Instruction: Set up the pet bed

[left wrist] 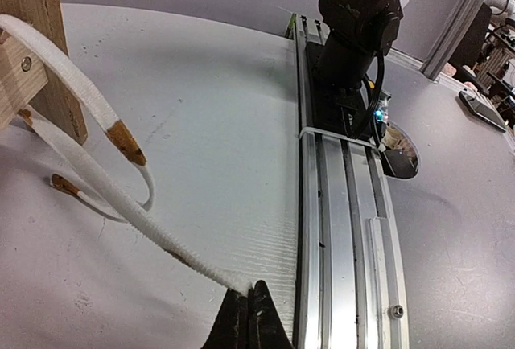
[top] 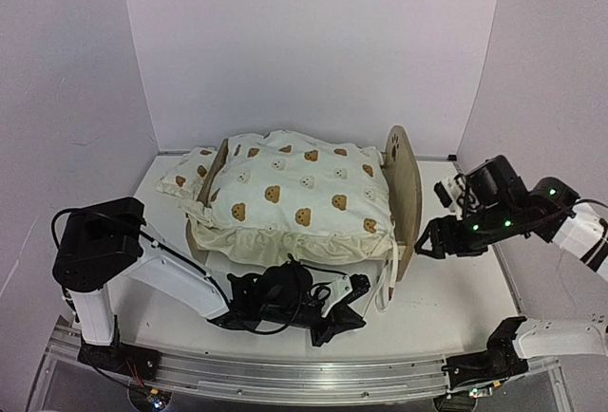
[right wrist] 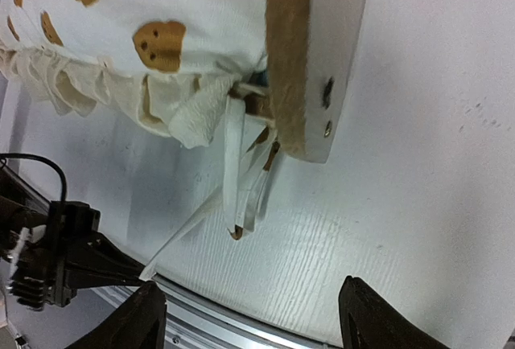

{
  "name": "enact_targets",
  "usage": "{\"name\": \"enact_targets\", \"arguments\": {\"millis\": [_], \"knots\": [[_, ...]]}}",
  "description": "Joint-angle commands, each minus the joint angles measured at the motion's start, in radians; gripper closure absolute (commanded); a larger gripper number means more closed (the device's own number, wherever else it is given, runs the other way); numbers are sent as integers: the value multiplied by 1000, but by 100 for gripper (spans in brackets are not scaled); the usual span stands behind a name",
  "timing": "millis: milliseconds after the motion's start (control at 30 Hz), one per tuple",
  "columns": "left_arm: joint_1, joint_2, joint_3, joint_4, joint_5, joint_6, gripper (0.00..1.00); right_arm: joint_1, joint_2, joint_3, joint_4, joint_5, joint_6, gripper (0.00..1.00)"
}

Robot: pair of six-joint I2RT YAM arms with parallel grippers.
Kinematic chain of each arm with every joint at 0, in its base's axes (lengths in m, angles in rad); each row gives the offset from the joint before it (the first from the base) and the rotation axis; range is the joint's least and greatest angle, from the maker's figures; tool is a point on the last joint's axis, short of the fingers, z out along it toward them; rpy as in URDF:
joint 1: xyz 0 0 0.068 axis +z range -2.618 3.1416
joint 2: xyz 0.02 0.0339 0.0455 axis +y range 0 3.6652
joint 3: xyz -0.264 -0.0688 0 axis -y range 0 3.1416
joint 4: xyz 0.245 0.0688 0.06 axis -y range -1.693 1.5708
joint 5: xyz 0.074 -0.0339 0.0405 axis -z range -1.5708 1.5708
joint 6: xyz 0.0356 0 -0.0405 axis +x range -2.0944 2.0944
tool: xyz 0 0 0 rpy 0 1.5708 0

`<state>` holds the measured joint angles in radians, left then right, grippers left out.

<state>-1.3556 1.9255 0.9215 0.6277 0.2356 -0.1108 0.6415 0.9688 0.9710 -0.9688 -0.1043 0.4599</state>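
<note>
The pet bed (top: pixel 404 184) stands mid-table, its plywood end board with a paw cutout on the right. A cream bear-print cushion (top: pixel 294 194) lies over the frame. My left gripper (top: pixel 359 287) sits low in front of the bed's near right corner. In the left wrist view it (left wrist: pixel 248 294) is shut on the end of a white cushion tie (left wrist: pixel 121 204) that runs taut back to the wooden leg (left wrist: pixel 32 51). My right gripper (right wrist: pixel 253 305) is open and holds nothing. It hovers just right of the end board (right wrist: pixel 310 51); loose ties (right wrist: pixel 241 172) hang on the board's left side.
A small bear-print pillow (top: pixel 188 173) lies just outside the bed's left end. The aluminium rail (left wrist: pixel 346 204) runs along the near table edge beside the left gripper, with the right arm's base (left wrist: pixel 354 27) on it. White walls enclose the table on three sides.
</note>
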Motion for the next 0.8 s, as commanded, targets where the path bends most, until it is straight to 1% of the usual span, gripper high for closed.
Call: {"name": "enact_targets", "arguments": {"millis": [0,100,167,200,267,333,400,533,600,733,767], "knots": [[5,-89,-12,25,-5,-22,100,159,-1,-160,198,-68,149,25],[9,-90,-14,19,-16,-15,100,273,-8,-304,437,18,268,25],[11,-85,-10,16,-14,-15,100,334,-6,-399,590,125,310,25],[10,-83,-10,13,-12,-15,100,353,-6,-438,638,191,327,26],[12,-82,-10,6,-13,-14,100,377,-14,-513,737,303,344,29],[13,-81,-10,-4,-15,-11,100,378,-13,-587,830,376,352,32],[17,-83,-11,-13,-18,-11,100,378,7,-633,925,396,325,37],[18,-84,-7,-20,-20,-9,100,394,30,-713,1117,410,270,54],[19,-80,0,-24,-23,-10,100,402,24,-753,1186,410,253,62],[19,-73,14,-30,-36,-10,100,406,-11,-803,1266,363,239,80],[19,-71,17,-32,-41,-11,100,406,-26,-804,1257,357,240,87]]}}
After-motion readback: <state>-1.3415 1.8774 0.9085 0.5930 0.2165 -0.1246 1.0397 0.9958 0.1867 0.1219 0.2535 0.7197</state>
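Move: The free strap at the cover's near right corner hangs some 14 cm below the right hand, about 5 cm left and 2 cm back; from the left hand, still pinching the other strap, it lies roughly 6 cm ahead, 5 cm right and 4 cm lower. From the right hand, the headboard's near leg is some 3 cm ahead, 3 cm left and 15 cm down, and the ruffle corner about 5 cm ahead, 6 cm left and 8 cm down. The right hand drops some 14 cm and about 5 cm left, narrowing its open fingers around the free strap. ##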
